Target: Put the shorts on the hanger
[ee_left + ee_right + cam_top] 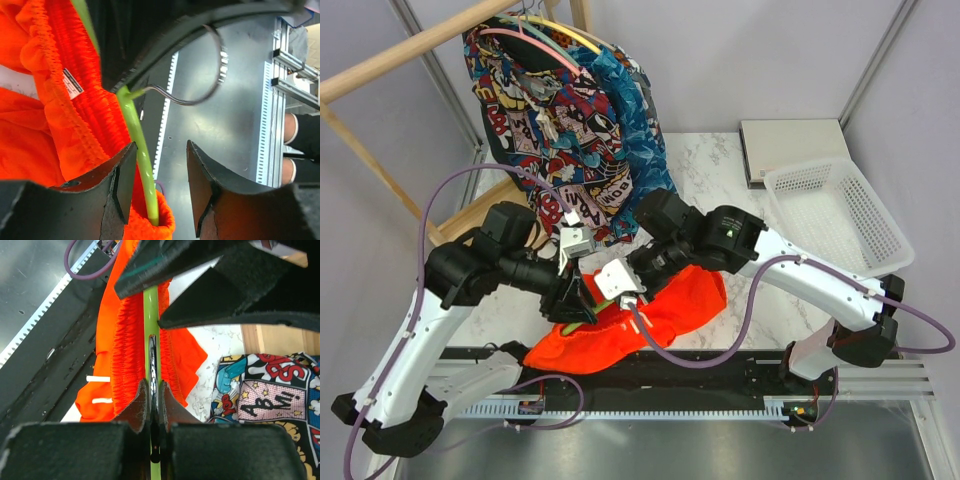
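Observation:
The orange-red shorts (660, 315) hang bunched in the air over the table's near edge, under both grippers. The lime-green hanger (137, 135) runs down into the shorts' elastic waistband (75, 110), and its metal hook (200, 97) sticks out to the right. My left gripper (160, 172) is open, with the hanger's arm between the jaws close to the left finger (117, 185). My right gripper (155, 390) is shut on the hanger (150, 310), with the gathered waistband (127, 350) on both sides of it. From above, my left gripper (572, 293) and my right gripper (620, 285) sit close together.
A comic-print garment (545, 110) and a blue patterned garment (635, 130) hang on a wooden rack (400, 55) at the back left, on pink and yellow hangers. A white mesh basket (840, 215) and a grey flat box (790, 145) stand at the right.

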{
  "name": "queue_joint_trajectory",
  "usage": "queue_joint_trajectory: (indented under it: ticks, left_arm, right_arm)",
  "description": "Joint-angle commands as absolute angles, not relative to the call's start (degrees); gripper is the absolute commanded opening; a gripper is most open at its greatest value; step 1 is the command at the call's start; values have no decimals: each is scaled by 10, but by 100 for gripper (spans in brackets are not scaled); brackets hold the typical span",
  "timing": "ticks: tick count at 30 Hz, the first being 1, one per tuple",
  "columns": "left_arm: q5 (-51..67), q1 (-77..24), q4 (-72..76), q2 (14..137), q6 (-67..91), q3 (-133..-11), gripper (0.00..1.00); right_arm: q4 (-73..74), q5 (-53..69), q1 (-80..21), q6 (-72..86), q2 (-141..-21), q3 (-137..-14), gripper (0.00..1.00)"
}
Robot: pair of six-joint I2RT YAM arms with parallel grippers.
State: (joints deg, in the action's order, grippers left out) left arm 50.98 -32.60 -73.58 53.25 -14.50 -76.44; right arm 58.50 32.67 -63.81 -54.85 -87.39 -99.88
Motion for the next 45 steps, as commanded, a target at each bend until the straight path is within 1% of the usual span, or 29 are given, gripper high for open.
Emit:
queue_joint_trajectory:
  ticks: [1, 5, 9, 14, 20, 24, 25, 26, 27, 30, 31, 32, 33, 34, 35, 36, 37, 38, 39, 41, 42, 45]
  left_arm:
    - [449, -326, -721, 529, -109, -781, 52]
    - [453, -326, -772, 539, -162, -815, 52]
    - [428, -326, -782, 542, -175, -821, 51]
    - [471, -326, -809, 539, -203, -844, 49]
    - [472, -326, -813, 540, -208, -846, 40]
    - [482, -326, -818, 555, -215, -849, 37]
    - [489, -326, -821, 558, -218, -851, 35]
    - [495, -326, -824, 562, -221, -853, 29]
    - [501, -326, -824, 568, -221, -854, 26]
    - [565, -326, -831, 585, -217, -869, 17]
    - [576, -326, -832, 590, -215, -875, 12]
    - [585, -326, -837, 597, -208, -882, 2]
    - [588, -326, -839, 609, -201, -891, 2]
    - [593, -326, -843, 613, -193, -908, 2]
    - [592, -326, -845, 618, -184, -915, 2]
    - [590, -325, -843, 620, -174, -921, 2]
    - [580, -325, -838, 621, -161, -931, 2]
    - [576, -323, -834, 622, -132, -934, 2]
    - [572, -323, -825, 625, -116, -936, 2]
    - [563, -316, -820, 631, -58, -938, 2]
    - [563, -310, -817, 631, -40, -934, 2]
    - [569, -264, -806, 623, 22, -919, 2]
  right_arm:
    - [519, 359, -655, -581, -845, -1036, 0]
    - [514, 349, -655, -584, -843, -1041, 0]
    - [503, 342, -655, -577, -835, -1041, 0]
    - [495, 317, -651, -578, -818, -1025, 0]
    - [447, 292, -630, -570, -786, -998, 0]
    - [434, 283, -619, -573, -765, -979, 0]
    - [435, 277, -619, -575, -759, -974, 0]
    - [435, 273, -619, -577, -755, -970, 0]
    - [439, 270, -619, -582, -752, -967, 0]
    - [439, 258, -618, -595, -739, -941, 0]
    - [439, 258, -618, -592, -738, -940, 0]
    - [435, 257, -618, -584, -738, -938, 0]
    - [427, 257, -618, -575, -741, -939, 2]
    - [419, 252, -618, -539, -742, -940, 9]
    - [407, 239, -618, -521, -742, -939, 34]
    - [389, 235, -618, -508, -742, -939, 52]
    - [379, 232, -618, -496, -739, -936, 65]
    - [354, 228, -618, -464, -737, -932, 76]
    - [342, 218, -618, -449, -733, -926, 80]
    - [322, 206, -618, -426, -722, -910, 98]
    - [300, 185, -618, -395, -716, -902, 98]
    - [273, 171, -613, -349, -704, -892, 98]
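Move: The left hand, its fingers half open, has the near-left arm of the hanger just past its fingertips. The hanger's neck lies about 5 cm to this hand's right and 3 cm ahead, pinched in the right fingers. The middle of the shorts is roughly 6 cm to the left hand's right, 3 cm back and 8 cm below. Seen from the right hand, the shorts are some 6 cm back, 1 cm to its left and 8 cm lower. Upward first goes the right hand, still pinching the hanger by the neck, rising about 6 cm and drifting a little right and forward. The left hand eases slightly forward and up and closes on the hanger's arm beside the waistband, then lifts a bit more. Only then do the right fingers open wide and move on up and forward, rolling their left side up and turning clockwise. ##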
